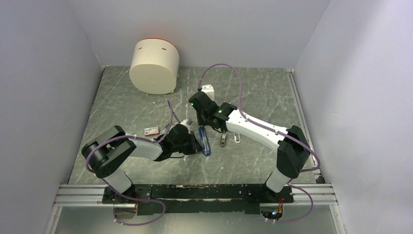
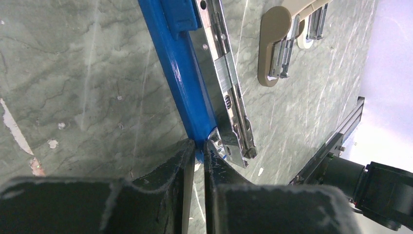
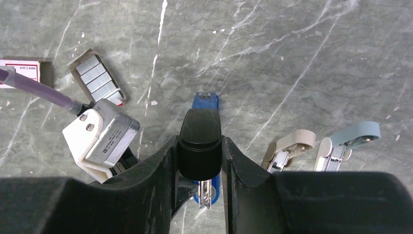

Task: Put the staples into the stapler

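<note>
The stapler (image 1: pixel 205 141) lies open on the table in front of the arms. In the left wrist view its bright blue body (image 2: pixel 178 73) carries a silver channel (image 2: pixel 234 117), and a short ribbed silvery block (image 2: pixel 224 67) sits in that channel. My left gripper (image 2: pixel 197 145) is shut on the near end of the blue body. My right gripper (image 3: pixel 199 146) is shut on the black top arm (image 3: pixel 199 134), holding it up above the blue base (image 3: pixel 205 101). The staples' red box (image 3: pixel 19 72) and a small tray of staple blocks (image 3: pixel 96 78) lie to the left.
A tan oblong piece (image 3: pixel 290 145) and a pale-blue one (image 3: pixel 349 140) lie just right of the stapler. A large white cylinder (image 1: pixel 154 66) stands at the back left. The left arm's white wrist camera (image 3: pixel 101 140) sits close beside my right fingers.
</note>
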You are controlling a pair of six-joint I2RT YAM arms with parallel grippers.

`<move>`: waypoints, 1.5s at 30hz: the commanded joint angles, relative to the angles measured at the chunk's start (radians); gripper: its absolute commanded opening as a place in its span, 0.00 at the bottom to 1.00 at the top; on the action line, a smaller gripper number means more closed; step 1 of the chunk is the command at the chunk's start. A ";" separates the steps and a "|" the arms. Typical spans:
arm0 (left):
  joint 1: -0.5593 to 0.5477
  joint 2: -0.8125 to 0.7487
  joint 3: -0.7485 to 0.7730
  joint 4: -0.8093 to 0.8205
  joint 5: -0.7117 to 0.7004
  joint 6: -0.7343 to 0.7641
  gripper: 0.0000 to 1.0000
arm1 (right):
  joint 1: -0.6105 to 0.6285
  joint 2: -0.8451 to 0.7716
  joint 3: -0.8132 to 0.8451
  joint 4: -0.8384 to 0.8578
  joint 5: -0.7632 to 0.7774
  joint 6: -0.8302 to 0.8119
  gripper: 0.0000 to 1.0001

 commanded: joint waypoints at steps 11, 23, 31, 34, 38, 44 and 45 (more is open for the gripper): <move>0.006 0.079 -0.067 -0.233 -0.094 0.040 0.17 | 0.078 -0.056 -0.032 -0.096 0.058 0.084 0.19; 0.007 0.064 -0.071 -0.236 -0.104 0.041 0.16 | 0.108 -0.060 -0.077 -0.114 0.021 0.129 0.19; 0.007 0.077 -0.071 -0.231 -0.101 0.042 0.17 | 0.135 -0.054 -0.134 -0.119 -0.009 0.174 0.19; 0.007 0.072 -0.072 -0.233 -0.104 0.043 0.17 | 0.153 -0.042 -0.152 -0.121 -0.010 0.191 0.18; 0.007 0.061 -0.077 -0.233 -0.105 0.038 0.17 | 0.176 -0.031 -0.175 -0.119 -0.008 0.208 0.18; 0.007 0.028 -0.090 -0.236 -0.110 0.035 0.18 | 0.187 0.002 -0.186 -0.112 -0.007 0.217 0.18; 0.007 0.018 -0.094 -0.234 -0.112 0.034 0.18 | 0.189 0.006 -0.192 -0.109 -0.008 0.220 0.18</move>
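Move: The right hand, holding the big stapler's raised lid by its black head, is bound for the front end of the base, roughly 10 cm back, 2 cm right and 14 cm below. The beige stapler is some 9 cm right and 5 cm back, the light blue one about 15 cm right and 4 cm back, both some 13 cm below. From the left hand, that front end lies about 2 cm right and 1 cm back, at fingertip height. Back and then ever more steeply down, the right hand swings the lid over the base towards its front end and the left fingertips, going some 9 cm back and 6 cm down. Its grip on the black head stays closed while the wrist tips down about 10 degrees. The left hand stays put, nearly shut fingertips still against the base near its front end. ##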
